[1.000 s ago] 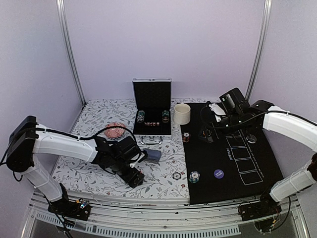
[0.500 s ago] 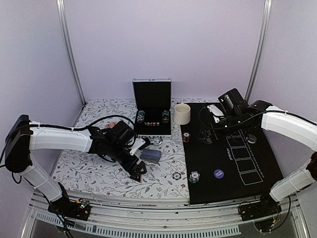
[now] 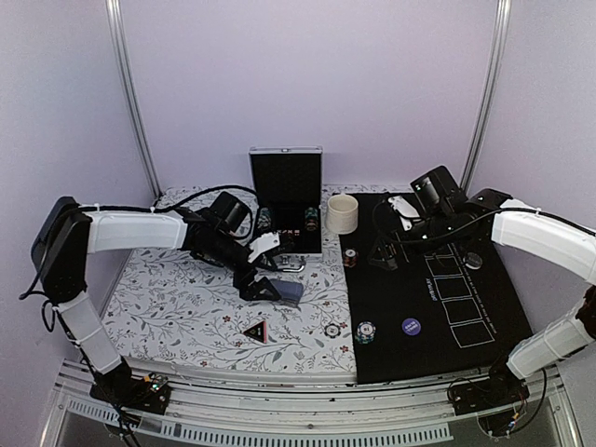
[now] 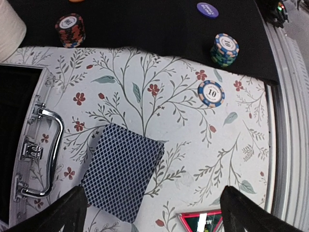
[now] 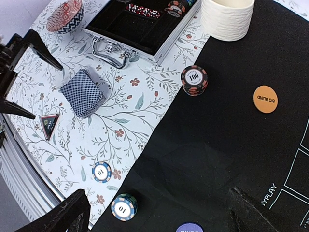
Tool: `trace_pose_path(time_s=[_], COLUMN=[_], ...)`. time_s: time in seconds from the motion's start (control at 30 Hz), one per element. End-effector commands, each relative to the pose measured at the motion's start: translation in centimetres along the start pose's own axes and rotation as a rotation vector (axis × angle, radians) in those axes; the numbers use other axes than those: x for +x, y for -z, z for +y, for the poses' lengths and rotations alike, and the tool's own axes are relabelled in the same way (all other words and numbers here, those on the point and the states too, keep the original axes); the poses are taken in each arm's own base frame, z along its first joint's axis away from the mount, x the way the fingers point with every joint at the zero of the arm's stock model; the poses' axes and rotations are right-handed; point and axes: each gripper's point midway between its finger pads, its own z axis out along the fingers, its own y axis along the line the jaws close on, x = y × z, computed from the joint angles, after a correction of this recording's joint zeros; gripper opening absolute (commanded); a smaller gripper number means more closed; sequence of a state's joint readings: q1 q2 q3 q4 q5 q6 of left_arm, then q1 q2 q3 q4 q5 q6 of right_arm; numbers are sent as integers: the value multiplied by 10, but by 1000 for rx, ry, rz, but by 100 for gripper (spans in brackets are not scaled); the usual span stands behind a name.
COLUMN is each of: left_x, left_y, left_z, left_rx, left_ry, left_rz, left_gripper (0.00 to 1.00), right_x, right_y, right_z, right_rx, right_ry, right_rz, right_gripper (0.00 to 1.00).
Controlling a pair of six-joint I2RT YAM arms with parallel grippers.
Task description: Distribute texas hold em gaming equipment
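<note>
A blue-backed deck of cards point(image 4: 123, 178) lies on the flowered cloth; it is also seen from above point(image 3: 287, 291). My left gripper point(image 4: 153, 193) hovers open over its left edge, holding nothing; from above it point(image 3: 260, 277) is just left of the deck. The black red-edged triangle marker point(image 3: 254, 329) lies nearer the front. One striped chip point(image 3: 332, 331) sits on the cloth. On the black mat stand a blue chip stack point(image 3: 365, 331), a dark blue disc point(image 3: 411, 326) and a dark chip stack point(image 3: 350, 258). My right gripper point(image 3: 386, 253) hangs open above the mat, an orange disc point(image 5: 265, 99) off to its side.
An open black case point(image 3: 286, 200) with chips inside stands at the back, its handle point(image 4: 41, 145) toward the deck. A cream cup point(image 3: 342, 213) is to its right. A pink ribbed dish point(image 5: 65, 14) sits left of the case. The table's metal front edge point(image 4: 289, 145) is close.
My left gripper let go of the triangle marker near the front edge, opened wide and drew back and right to the deck. The right arm has barely moved.
</note>
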State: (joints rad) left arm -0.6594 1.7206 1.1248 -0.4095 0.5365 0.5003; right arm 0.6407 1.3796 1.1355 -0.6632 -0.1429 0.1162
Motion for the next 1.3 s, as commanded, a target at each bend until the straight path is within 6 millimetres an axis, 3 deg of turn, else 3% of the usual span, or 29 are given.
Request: trace_pose_path(time_s=[0.0, 0.13, 0.27, 0.37, 0.67, 1.27], left_x=[-8, -6, -1, 18, 26, 43], left_y=[0, -10, -19, -35, -47, -64], left_z=[11, 26, 25, 31, 42, 34], left_rx=[124, 149, 188, 217, 195, 230], left_ry=[-123, -119, -161, -126, -150, -163], left_rz=[-61, -51, -49, 21, 64, 127], left_gripper=[98, 98, 98, 98, 98, 98], right_x=[1, 4, 9, 9, 11, 12], right_y=[6, 7, 7, 8, 6, 5], right_z=[5, 8, 7, 6, 7, 6], right_rx=[-25, -41, -41, -37, -40, -35], right_ry=[6, 1, -5, -5, -8, -11], right_rz=[-30, -32, -26, -28, -22, -16], right_gripper=[99, 99, 99, 99, 99, 99])
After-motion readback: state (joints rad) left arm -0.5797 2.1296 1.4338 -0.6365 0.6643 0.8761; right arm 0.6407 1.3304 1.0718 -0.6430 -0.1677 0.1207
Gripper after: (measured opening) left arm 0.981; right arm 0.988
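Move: The blue card deck I go for lies about 3 cm ahead of my left hand, 4 cm to its right and some 9 cm below. The case handle is roughly 7 cm beyond the deck. On the near side, the triangle marker lies about 6 cm back and 4 cm left of my hand, and the loose white chip 6 cm back and 15 cm right. From my right hand, the deck is about 24 cm left, 2 cm ahead and 17 cm below. My left hand comes down about 8 cm in all onto the deck of cards. I first reach some 3.5 cm forward to line up with the deck, then sink nearly straight down in stages, turning the wrist about 15 degrees clockwise. I keep my fingers wide open, slanting down to the right, one for the deck's far side and one for its near side; no touch can be seen yet. ##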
